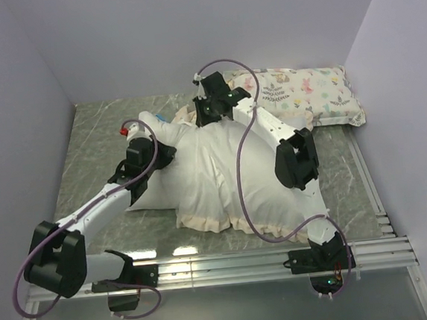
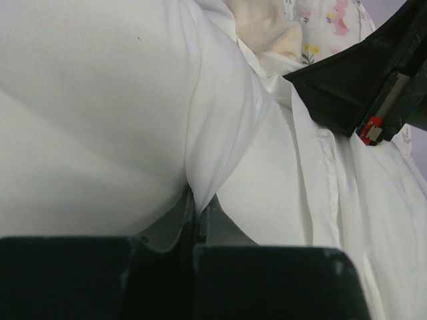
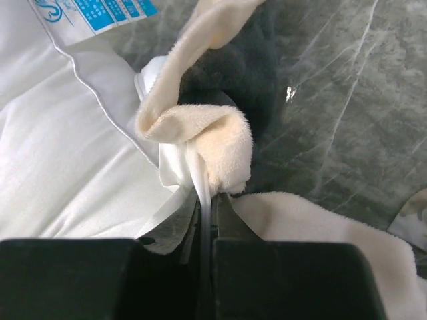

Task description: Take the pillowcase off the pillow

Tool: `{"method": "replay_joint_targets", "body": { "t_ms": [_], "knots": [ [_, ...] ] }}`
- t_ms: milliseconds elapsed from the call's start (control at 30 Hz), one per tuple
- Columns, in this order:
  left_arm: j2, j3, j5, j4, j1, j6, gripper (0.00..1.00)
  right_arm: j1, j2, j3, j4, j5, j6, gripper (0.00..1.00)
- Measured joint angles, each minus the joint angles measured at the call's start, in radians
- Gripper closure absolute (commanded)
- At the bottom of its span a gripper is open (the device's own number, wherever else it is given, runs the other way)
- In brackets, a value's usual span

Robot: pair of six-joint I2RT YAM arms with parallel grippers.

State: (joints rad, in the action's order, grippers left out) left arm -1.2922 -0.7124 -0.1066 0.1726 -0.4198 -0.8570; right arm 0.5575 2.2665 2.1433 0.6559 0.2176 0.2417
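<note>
The pillowcase (image 1: 238,180) lies mid-table turned inside out, white side up, with its cream ruffle along the near edge (image 1: 226,222). The white pillow (image 1: 153,191) sticks out on its left. My left gripper (image 1: 166,152) is shut on a fold of the pillow's white fabric (image 2: 220,133); its fingertips (image 2: 198,207) pinch that fold. My right gripper (image 1: 202,118) is at the far end, shut on the pillowcase's edge (image 3: 213,143), with the white lining and cream ruffle between its jaws (image 3: 212,200). A dark shadow on the table shows behind it. The pillow's blue label (image 3: 100,13) lies to the left.
A small animal-print pillow (image 1: 305,96) lies at the back right against the wall; it also shows in the left wrist view (image 2: 320,20). The grey marbled table (image 1: 92,141) is walled at the left, back and right. A metal rail (image 1: 245,262) runs along the near edge.
</note>
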Motion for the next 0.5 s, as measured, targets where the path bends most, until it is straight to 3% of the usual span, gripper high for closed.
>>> {"method": "replay_joint_targets", "body": {
  "t_ms": [267,500],
  "knots": [
    [0.098,-0.104,-0.037,-0.164,-0.031,-0.032,0.99,-0.004,-0.048,0.266,0.196,-0.031,0.058,1.00],
    [0.203,-0.119,-0.080,-0.192,-0.071,-0.098,1.00,0.067,-0.431,-0.030,0.097,-0.116,0.052,1.00]
  ]
}}
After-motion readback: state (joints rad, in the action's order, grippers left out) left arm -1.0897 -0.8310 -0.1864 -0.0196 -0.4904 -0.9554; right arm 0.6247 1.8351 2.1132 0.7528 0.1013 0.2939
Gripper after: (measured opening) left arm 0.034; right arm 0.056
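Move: Both my hands already have cloth: the left pinches the white pillow, the right its pillowcase's cream hem, about 9 cm ahead of my left hand and 12 cm to its right, roughly level. The pillow's blue label lies some 12 cm ahead of my left hand and 2 cm left. The hem's near edge is about 25 cm back and 10 cm right of the left hand, low on the table. From my right hand, the patterned pillow sits roughly 32 cm right, 8 cm ahead and 9 cm lower. I haul the hem up with my right hand, about 20 cm, nearly straight at first and then curling back some 7 cm towards my base, the fingers tipping down about 15 degrees. My left hand rises too, only about 9 cm and drawing slightly back. Both grips stay shut, so the pillowcase edge climbs above the pillow fabric I keep pinched. ##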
